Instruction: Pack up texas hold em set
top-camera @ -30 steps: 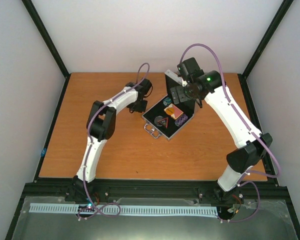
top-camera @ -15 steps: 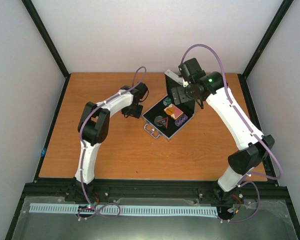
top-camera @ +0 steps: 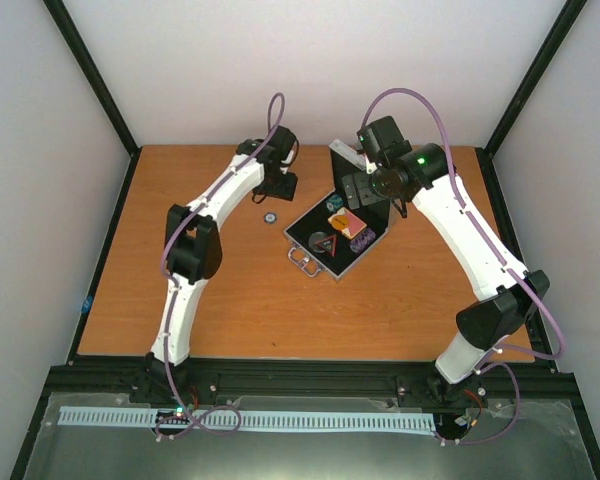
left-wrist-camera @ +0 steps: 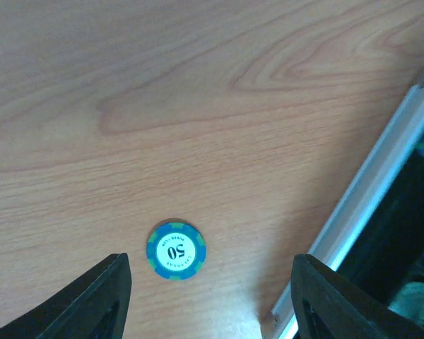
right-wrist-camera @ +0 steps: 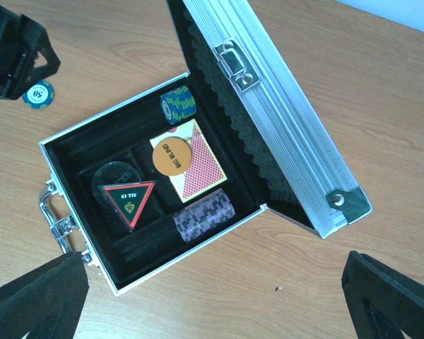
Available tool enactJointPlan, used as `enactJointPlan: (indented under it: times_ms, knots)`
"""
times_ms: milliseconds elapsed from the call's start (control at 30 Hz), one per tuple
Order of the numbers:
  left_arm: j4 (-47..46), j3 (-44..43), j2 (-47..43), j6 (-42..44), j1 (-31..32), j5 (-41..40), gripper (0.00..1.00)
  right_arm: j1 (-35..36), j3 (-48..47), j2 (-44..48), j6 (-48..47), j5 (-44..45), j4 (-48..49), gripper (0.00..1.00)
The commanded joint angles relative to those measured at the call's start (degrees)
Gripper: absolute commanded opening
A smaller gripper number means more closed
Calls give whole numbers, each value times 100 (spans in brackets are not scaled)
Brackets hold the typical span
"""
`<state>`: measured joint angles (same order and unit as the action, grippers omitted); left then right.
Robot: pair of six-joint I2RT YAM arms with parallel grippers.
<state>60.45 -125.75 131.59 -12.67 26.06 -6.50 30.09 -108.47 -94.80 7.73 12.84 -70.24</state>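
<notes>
The silver case [top-camera: 318,262] lies open at the table's middle, its lid [right-wrist-camera: 283,120] standing up. The black lining holds a blue-green chip stack [right-wrist-camera: 179,104], a purple chip row [right-wrist-camera: 205,215], the pink-white card pack [right-wrist-camera: 201,176], an orange disc [right-wrist-camera: 171,157], a black-red triangle [right-wrist-camera: 129,198] and a clear disc [right-wrist-camera: 113,173]. One blue poker chip [left-wrist-camera: 176,250] [top-camera: 269,216] lies flat on the wood left of the case. My left gripper [left-wrist-camera: 212,296] [top-camera: 277,186] hovers open above that chip, holding nothing. Over the case, my right gripper [right-wrist-camera: 212,304] [top-camera: 365,192] stands open and empty.
The case's metal handle [right-wrist-camera: 60,226] points toward the near-left. The case's aluminium rim [left-wrist-camera: 367,191] runs close to the right of the loose chip. Black frame posts border the wooden table [top-camera: 200,300] on the left, right and near sides.
My left gripper has opened and drawn back toward the table's far side. The blue chip now shows on the wood beneath it. The right arm has stayed put.
</notes>
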Motion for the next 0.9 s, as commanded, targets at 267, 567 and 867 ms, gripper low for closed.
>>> enactJointPlan:
  times_ms: [267, 567, 867]
  knots:
    - [445, -377, 704, -256, -255, 241, 69, -55, 50, 134, -34, 14, 10, 100]
    - [380, -100, 892, -494, -416, 565, 67, -55, 86, 120, -26, -71, 0, 100]
    - [230, 28, 943, -544, -462, 614, 67, -60, 159, 138, -43, -62, 31, 100]
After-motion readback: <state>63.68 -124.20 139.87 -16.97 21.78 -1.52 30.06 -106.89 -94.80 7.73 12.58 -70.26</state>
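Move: Below the left hand, the blue-green 50 chip lies on the table about 11 cm down, 3 cm back and 3 cm to the left. The open case's tray is centred 15 cm to this hand's right and 7 cm back, with its handle some 6 cm right and 15 cm back; the chip stack inside is about 14 cm right and 2 cm ahead. From the right hand, the 50 chip is roughly 24 cm left, 10 cm ahead and 28 cm below. Sinking about 9 cm towards the loose 50 chip, the left hand also shifts some 3 cm left, with a short hover partway before the last 2 cm. The wrist tips about 15 degrees so the fingers point nearly straight down, and they stay about two-thirds open, coming close around the chip without closing on it. ##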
